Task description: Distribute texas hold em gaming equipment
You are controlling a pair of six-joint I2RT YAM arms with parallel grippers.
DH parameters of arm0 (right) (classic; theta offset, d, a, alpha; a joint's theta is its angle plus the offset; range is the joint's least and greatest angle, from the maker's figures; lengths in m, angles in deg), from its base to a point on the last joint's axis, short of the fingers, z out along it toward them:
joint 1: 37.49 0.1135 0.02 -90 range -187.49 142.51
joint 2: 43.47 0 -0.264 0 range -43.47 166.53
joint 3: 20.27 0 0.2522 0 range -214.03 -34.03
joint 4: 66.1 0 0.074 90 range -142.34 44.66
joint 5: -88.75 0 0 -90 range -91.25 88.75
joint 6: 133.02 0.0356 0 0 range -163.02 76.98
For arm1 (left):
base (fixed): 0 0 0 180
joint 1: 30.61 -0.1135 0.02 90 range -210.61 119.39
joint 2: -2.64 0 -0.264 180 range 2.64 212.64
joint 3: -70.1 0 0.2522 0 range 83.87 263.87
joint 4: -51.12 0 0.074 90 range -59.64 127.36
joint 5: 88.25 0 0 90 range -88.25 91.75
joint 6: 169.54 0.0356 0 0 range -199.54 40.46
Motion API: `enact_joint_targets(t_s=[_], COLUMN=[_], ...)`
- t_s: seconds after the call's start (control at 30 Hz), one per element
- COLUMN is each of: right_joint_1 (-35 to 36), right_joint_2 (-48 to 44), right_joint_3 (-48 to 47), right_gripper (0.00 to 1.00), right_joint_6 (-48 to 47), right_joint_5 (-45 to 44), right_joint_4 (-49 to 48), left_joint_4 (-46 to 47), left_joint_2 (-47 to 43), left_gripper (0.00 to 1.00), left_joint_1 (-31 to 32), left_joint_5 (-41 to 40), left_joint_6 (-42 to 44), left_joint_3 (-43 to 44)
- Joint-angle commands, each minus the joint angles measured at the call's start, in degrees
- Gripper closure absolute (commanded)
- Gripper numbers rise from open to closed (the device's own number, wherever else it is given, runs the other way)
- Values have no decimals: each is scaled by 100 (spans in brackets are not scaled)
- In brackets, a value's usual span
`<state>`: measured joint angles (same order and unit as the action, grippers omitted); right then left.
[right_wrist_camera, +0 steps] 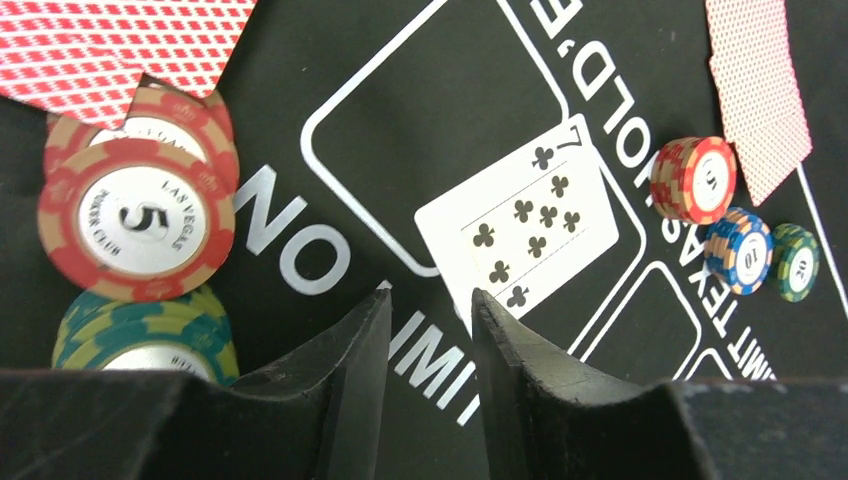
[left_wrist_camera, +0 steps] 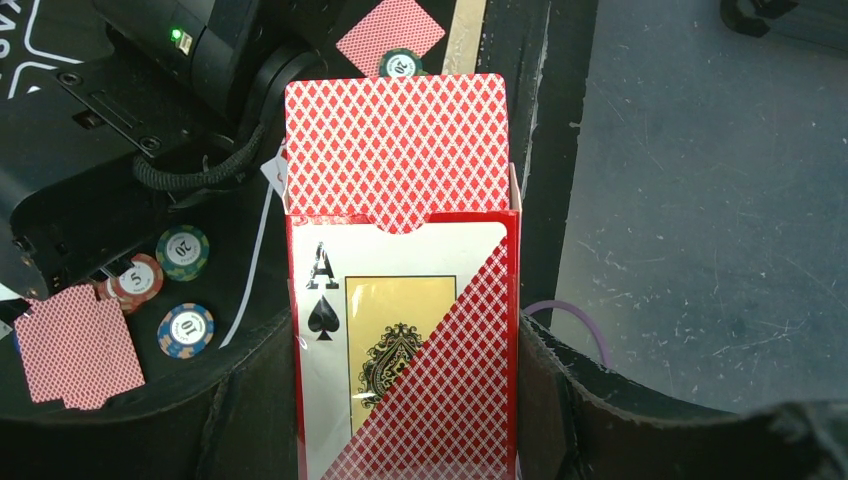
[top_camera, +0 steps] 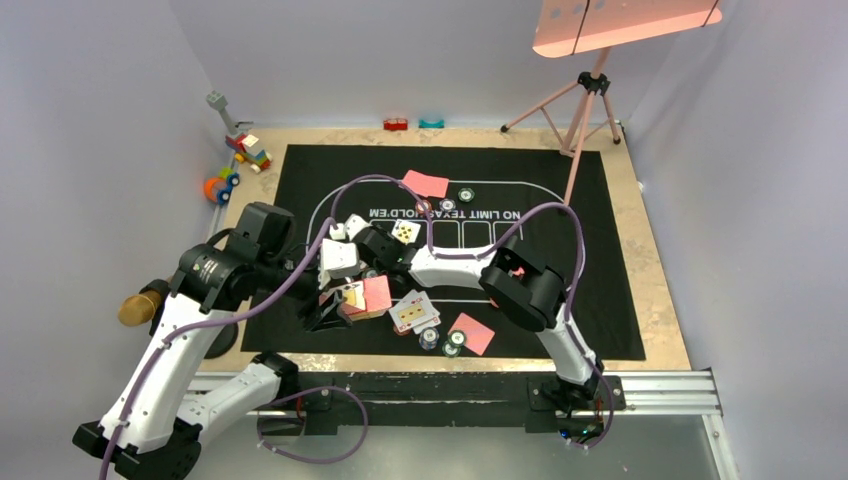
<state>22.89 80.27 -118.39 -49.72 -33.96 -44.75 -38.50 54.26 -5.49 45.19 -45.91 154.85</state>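
My left gripper (left_wrist_camera: 405, 400) (top_camera: 335, 305) is shut on a red card box (left_wrist_camera: 400, 340) (top_camera: 358, 298) with an ace of spades on its front. Red-backed cards (left_wrist_camera: 395, 150) stick out of the box's top. My right gripper (right_wrist_camera: 430, 300) (top_camera: 385, 242) is open and empty, low over the mat. A face-up seven of clubs (right_wrist_camera: 530, 225) (top_camera: 405, 232) lies just past its fingertips. A red chip stack (right_wrist_camera: 692, 180), a blue chip (right_wrist_camera: 738, 250), a green chip (right_wrist_camera: 795, 262) and a red-backed card (right_wrist_camera: 758, 90) lie beyond. A red 5 chip (right_wrist_camera: 135, 220) and green chips (right_wrist_camera: 140, 335) sit close on the left.
The black mat (top_camera: 600, 250) covers most of the table. Near its front edge lie face-up cards (top_camera: 413, 312), chips (top_camera: 440, 342) and a red-backed card (top_camera: 472, 333). Toy blocks (top_camera: 245, 150) stand at the back left, and a pink tripod (top_camera: 585, 100) at the back right.
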Motion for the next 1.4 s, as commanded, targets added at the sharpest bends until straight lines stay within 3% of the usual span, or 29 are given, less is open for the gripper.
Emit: enact_joint_targets(t_s=[0.0,0.27,0.6,0.77,0.97,1.2,1.37], right_joint_1=[35,-275,-1465,-2145,-2197,-2165,-1990], right_joint_2=[-425,-1370,-3661,-4722,-5155,-4631,-4271], right_joint_3=[80,-196,380,1158,1832,2110,1968], right_gripper=[59,51,35,26,14,9,7], right_joint_6=[370,1210,2884,3639,4782,6115,6255], right_joint_5=[599,1249,3516,5480,7181,8274,8367], right_joint_4=[238,991,2020,1541,354,-1378,-1614], left_joint_4=[219,199,247,324,630,1012,1124], left_joint_2=[11,37,16,36,104,334,425], left_gripper=[97,98,100,100,100,100,100], left_joint_1=[-34,-43,-52,-52,-58,-52,-47], left_joint_5=[173,187,175,121,-163,-716,-907], left_joint_6=[-47,-40,38,46,43,32,81], left_joint_3=[256,298,270,223,30,13,-4])
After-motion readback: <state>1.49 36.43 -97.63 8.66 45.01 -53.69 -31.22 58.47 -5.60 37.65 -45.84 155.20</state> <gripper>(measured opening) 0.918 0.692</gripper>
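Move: The deck in the left hand, its top card sticking out, is the right hand's next goal: about 24 cm back, 7 cm to its left and 18 cm above. From the left hand that card is level fore and aft, some 5 cm right and 4 cm lower. Near table height, counted from the right hand, the seven of clubs lies 5 cm straight ahead, the red chips 10 cm left and 3 cm back, and the face-up cards 14 cm straight back. The left hand keeps the deck pinched and carries it about 5 cm forward late on. Empty, the right hand eases back off the seven of clubs, climbs some 25 cm while swinging right, then draws back and finally left towards the deck; its wrist turns roughly 90 degrees until the fingers point left, opening from under half to nearly wide. ##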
